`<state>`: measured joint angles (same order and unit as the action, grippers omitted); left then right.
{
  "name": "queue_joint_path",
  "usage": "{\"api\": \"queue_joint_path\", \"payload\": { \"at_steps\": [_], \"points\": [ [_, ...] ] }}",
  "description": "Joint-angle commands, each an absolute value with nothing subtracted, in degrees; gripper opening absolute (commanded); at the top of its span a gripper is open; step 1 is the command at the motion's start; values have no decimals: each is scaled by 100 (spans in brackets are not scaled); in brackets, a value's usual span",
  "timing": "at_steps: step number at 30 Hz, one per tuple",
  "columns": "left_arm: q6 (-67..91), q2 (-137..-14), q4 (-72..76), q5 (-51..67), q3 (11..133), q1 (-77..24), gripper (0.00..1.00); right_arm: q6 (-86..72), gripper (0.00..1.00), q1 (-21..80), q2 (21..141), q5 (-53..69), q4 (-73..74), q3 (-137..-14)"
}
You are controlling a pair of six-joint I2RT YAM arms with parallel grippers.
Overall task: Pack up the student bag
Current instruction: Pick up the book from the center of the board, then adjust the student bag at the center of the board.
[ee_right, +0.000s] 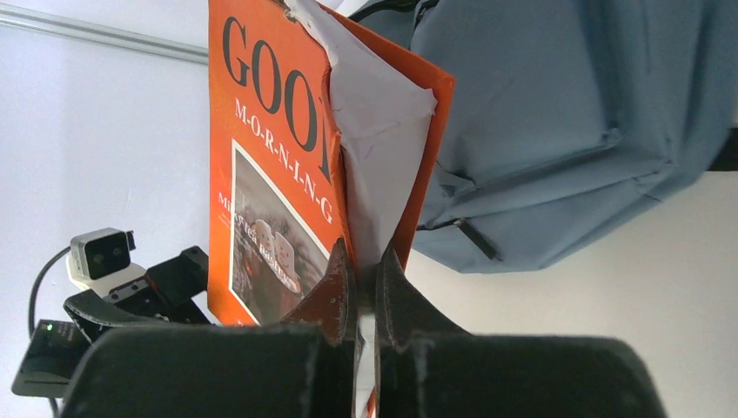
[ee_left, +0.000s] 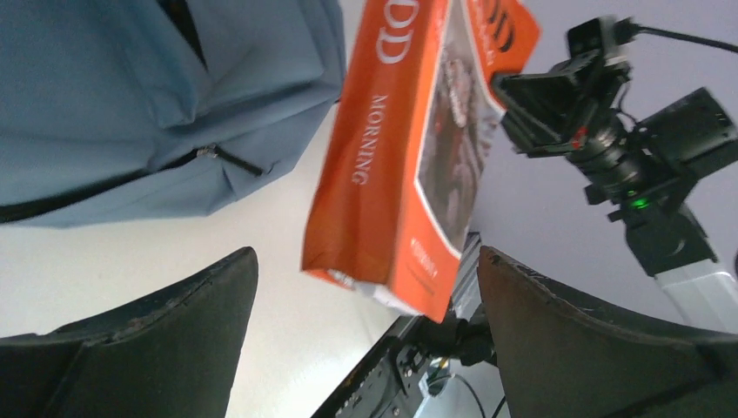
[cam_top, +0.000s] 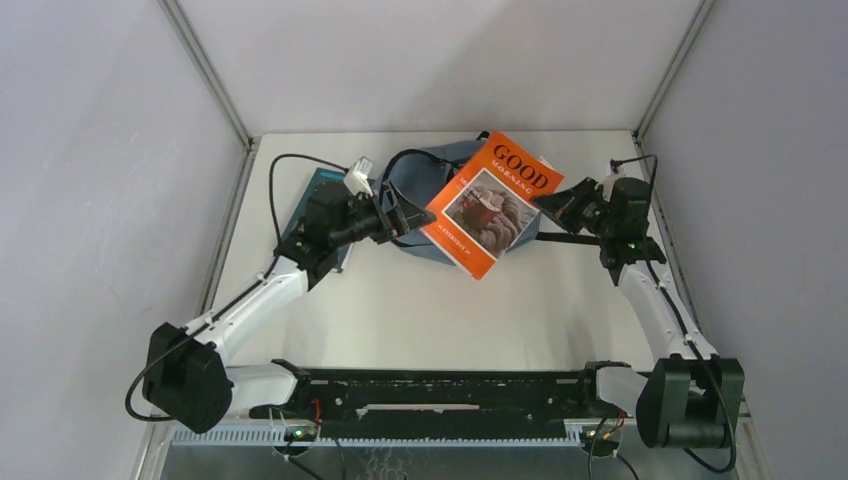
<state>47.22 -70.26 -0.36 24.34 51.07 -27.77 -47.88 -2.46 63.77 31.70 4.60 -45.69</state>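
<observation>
The student bag [cam_top: 438,165] is soft grey-blue fabric and lies at the back middle of the table, mostly covered by an orange book [cam_top: 490,205] titled GOOD MORNING. My right gripper [cam_top: 552,205] is shut on the book's right edge, holding it tilted above the bag. In the right wrist view the fingers [ee_right: 335,287] pinch the book [ee_right: 270,174] cover and pages, with the bag [ee_right: 557,113] behind. My left gripper [cam_top: 405,215] stands open just left of the book, holding nothing. Its wrist view shows the book [ee_left: 392,148] hanging ahead of the wide jaws and the bag [ee_left: 130,96] at the upper left.
A teal book [cam_top: 315,190] lies flat at the back left, partly under the left arm. Grey walls close in the table on three sides. A black rail [cam_top: 440,395] runs along the near edge between the arm bases.
</observation>
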Motion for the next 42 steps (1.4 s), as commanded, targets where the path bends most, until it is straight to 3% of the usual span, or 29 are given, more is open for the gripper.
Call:
{"api": "queue_joint_path", "payload": {
  "at_steps": [1, 12, 15, 19, 26, 29, 31, 36, 42],
  "points": [
    [5314, -6864, 1348, 2437, 4707, -2786, 100, -5546, 0, 185, 6585, 2846, -551, -4658],
    [5815, -7084, 2204, 2411, 4295, -2786, 100, -7109, 0, 1043, 7088, 2181, -1240, -4658],
    [5997, -7109, 2514, 2280, 4215, -2786, 93, -7474, 0, 1329, 7331, 2024, -1225, -4658],
    [6094, -7105, 2621, 2055, 4247, -2786, 73, -7789, 0, 1661, 7599, 1975, -1334, -4658],
    [5762, -7105, 1639, 1626, 4793, -2705, 15, -7731, 0, 1924, 7804, 2301, -1591, -4658],
    [5518, -6844, 1186, 1543, 4986, -2464, 1, -7339, 35, 1850, 7805, 2482, -1420, -4705],
    [5295, -6591, 716, 1513, 5132, -2152, 0, -6996, 49, 1733, 7828, 2590, -903, -4838],
    [4625, -5875, -742, 1149, 5496, -1055, 0, -5272, 55, 1750, 8143, 2404, 772, -5841],
    [4069, -5373, -2170, 240, 5857, -307, 0, -3113, 59, 2983, 9406, 494, 3071, -8087]
  ]
}}
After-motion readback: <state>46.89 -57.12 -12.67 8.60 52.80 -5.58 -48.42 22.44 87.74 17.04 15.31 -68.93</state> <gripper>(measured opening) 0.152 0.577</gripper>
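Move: The orange book, held by its right side in the right hand, has its middle about 9 cm left of that hand and 1 cm back; it is being brought to the open left fingers, some 18 cm left and 4 cm back. From the left hand the book's middle lies roughly 10 cm right, 3 cm ahead, nearly level. Lower down, the bag is 4 cm right and 15 cm ahead of the left hand, the blue book 24 cm left and 13 cm ahead. The orange book is carried left about 11 cm by the right hand, which rolls, tips down and sinks some 3 cm late on, while the left hand waits wide open, then eases 3 cm forward and pinches the book's near spine end. The right fingers then let go, and the left swings the book some 16 cm left, away from the bag, turning roughly 35 degrees counter-clockwise and rising slightly. ##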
